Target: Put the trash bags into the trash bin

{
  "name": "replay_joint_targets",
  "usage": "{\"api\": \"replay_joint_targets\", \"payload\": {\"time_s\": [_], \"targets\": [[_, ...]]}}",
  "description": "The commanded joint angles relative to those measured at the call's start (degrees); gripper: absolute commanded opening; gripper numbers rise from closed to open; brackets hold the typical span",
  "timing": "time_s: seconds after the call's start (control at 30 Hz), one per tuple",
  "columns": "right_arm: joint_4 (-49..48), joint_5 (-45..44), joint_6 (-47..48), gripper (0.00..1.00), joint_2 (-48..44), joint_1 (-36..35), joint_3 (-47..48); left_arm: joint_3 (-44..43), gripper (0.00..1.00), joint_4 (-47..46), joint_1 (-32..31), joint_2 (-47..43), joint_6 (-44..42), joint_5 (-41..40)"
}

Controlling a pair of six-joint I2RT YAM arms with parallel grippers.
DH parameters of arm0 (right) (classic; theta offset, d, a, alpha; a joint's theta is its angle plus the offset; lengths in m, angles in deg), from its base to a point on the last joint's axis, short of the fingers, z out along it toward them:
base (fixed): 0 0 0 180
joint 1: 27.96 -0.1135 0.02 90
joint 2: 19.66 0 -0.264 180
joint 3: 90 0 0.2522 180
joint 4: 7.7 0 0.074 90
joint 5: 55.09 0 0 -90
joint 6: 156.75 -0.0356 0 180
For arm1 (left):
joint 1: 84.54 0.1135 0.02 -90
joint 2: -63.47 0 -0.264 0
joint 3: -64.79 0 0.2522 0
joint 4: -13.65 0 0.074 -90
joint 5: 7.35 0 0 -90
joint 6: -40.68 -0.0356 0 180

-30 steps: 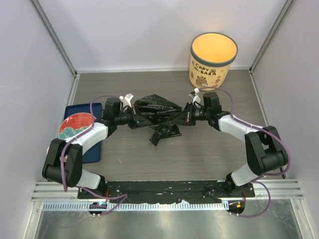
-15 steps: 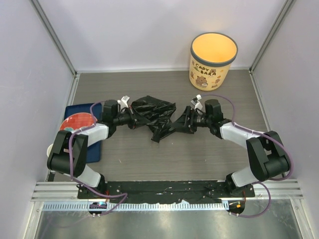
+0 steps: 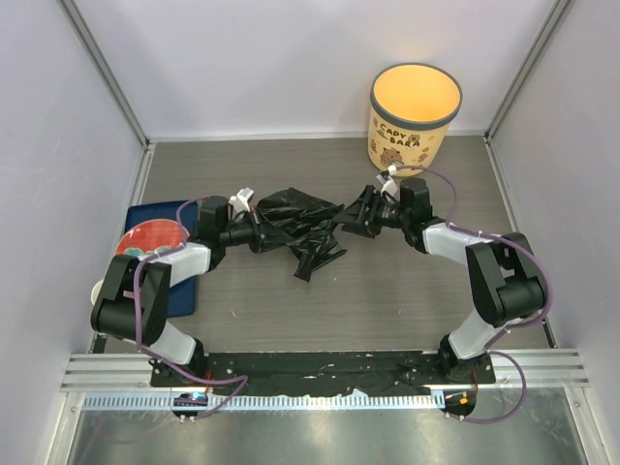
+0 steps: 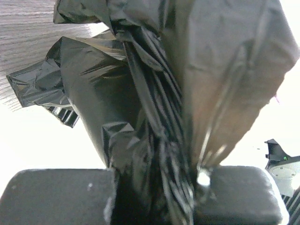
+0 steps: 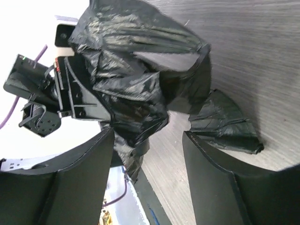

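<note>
A crinkly black trash bag (image 3: 300, 228) hangs bunched above the grey table between my two grippers. My left gripper (image 3: 254, 230) is shut on its left end. In the left wrist view the film (image 4: 154, 93) is pinched between the two pads (image 4: 56, 197). My right gripper (image 3: 363, 213) stands open at the bag's right end. Its fingers (image 5: 79, 183) are spread, and the bag (image 5: 136, 79) sits just ahead, with one fold hanging near the left fingertip. The cream-yellow trash bin (image 3: 415, 116) with capybara pictures stands upright at the back right, apart from both grippers.
A blue mat (image 3: 182, 291) carrying a red patterned plate (image 3: 147, 242) lies at the left, under the left arm. Grey walls enclose the table on three sides. A black strip (image 3: 329, 366) and the arm bases run along the near edge.
The right gripper has opened and let go of the bag's right end, dipped toward the near side, then come back up. The stretched bag has slackened and bunched. The left gripper stays shut.
</note>
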Motion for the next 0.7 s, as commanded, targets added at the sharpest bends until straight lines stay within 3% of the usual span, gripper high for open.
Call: {"api": "replay_joint_targets", "payload": {"time_s": [0.0,0.07,0.1,0.13,0.2,0.23,0.37,0.5,0.6,0.67], "targets": [[-5.1,-1.94,-0.65,0.62,3.81,-0.25,2.14,1.0,0.0,-4.1,-0.06,-2.88,0.47,3.48],[-5.37,-1.95,-0.82,0.5,6.18,-0.25,2.49,1.26,0.0,-4.54,-0.06,-3.32,0.48,4.18],[-6.33,-1.69,-1.17,0.34,6.8,-0.16,3.1,1.26,0.0,-4.28,-0.15,-3.93,0.13,5.14],[-6.51,-1.68,-1.44,0.26,6.98,0.01,3.46,1.26,0.0,-2.02,-0.06,-4.29,-0.49,5.41],[-6.08,-1.86,-1.18,0.04,6.11,0.36,3.72,0.39,0.0,3.86,0.46,-5.6,-5.92,5.33],[-5.47,-2.12,-0.83,0.01,5.32,0.71,3.64,-0.14,0.0,12.42,0.9,-7.18,-8.64,4.81],[0.85,-2.65,3.12,0.01,0.93,3.35,3.55,-2.6,0.0,28.72,4.68,-9.48,-22.71,1.29],[4.47,-3.0,5.85,0.01,-2.94,5.37,2.59,-5.06,0.0,36.12,6.97,-9.04,-30.45,-0.21],[5.09,-0.47,5.86,0.01,-3.13,4.07,2.49,-4.63,0.0,32.4,6.88,-8.42,-30.39,2.16],[5.53,1.82,5.07,0.19,-2.42,1.87,2.32,-2.97,0.0,24.67,6.8,-7.99,-22.14,6.27]]}}
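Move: The black trash bag hangs from the left hand's shut fingers. Its middle is about 4 cm to the right of that hand, 2 cm ahead and 3 cm lower. From the open right hand the bag's middle lies some 9 cm to the left, 1 cm back and 4 cm down. The trash bin stands about 20 cm ahead of the right hand and 15 cm to its right. Down about 4 cm and slightly forward at the bag's free side, the right hand snaps from wide open to shut, then draws off to the right and rises again, closed, with no bag between its fingers. The left hand keeps its pinch, easing back, then swinging some 5 cm left and a little down as its fingertips dip about 10 degrees. ##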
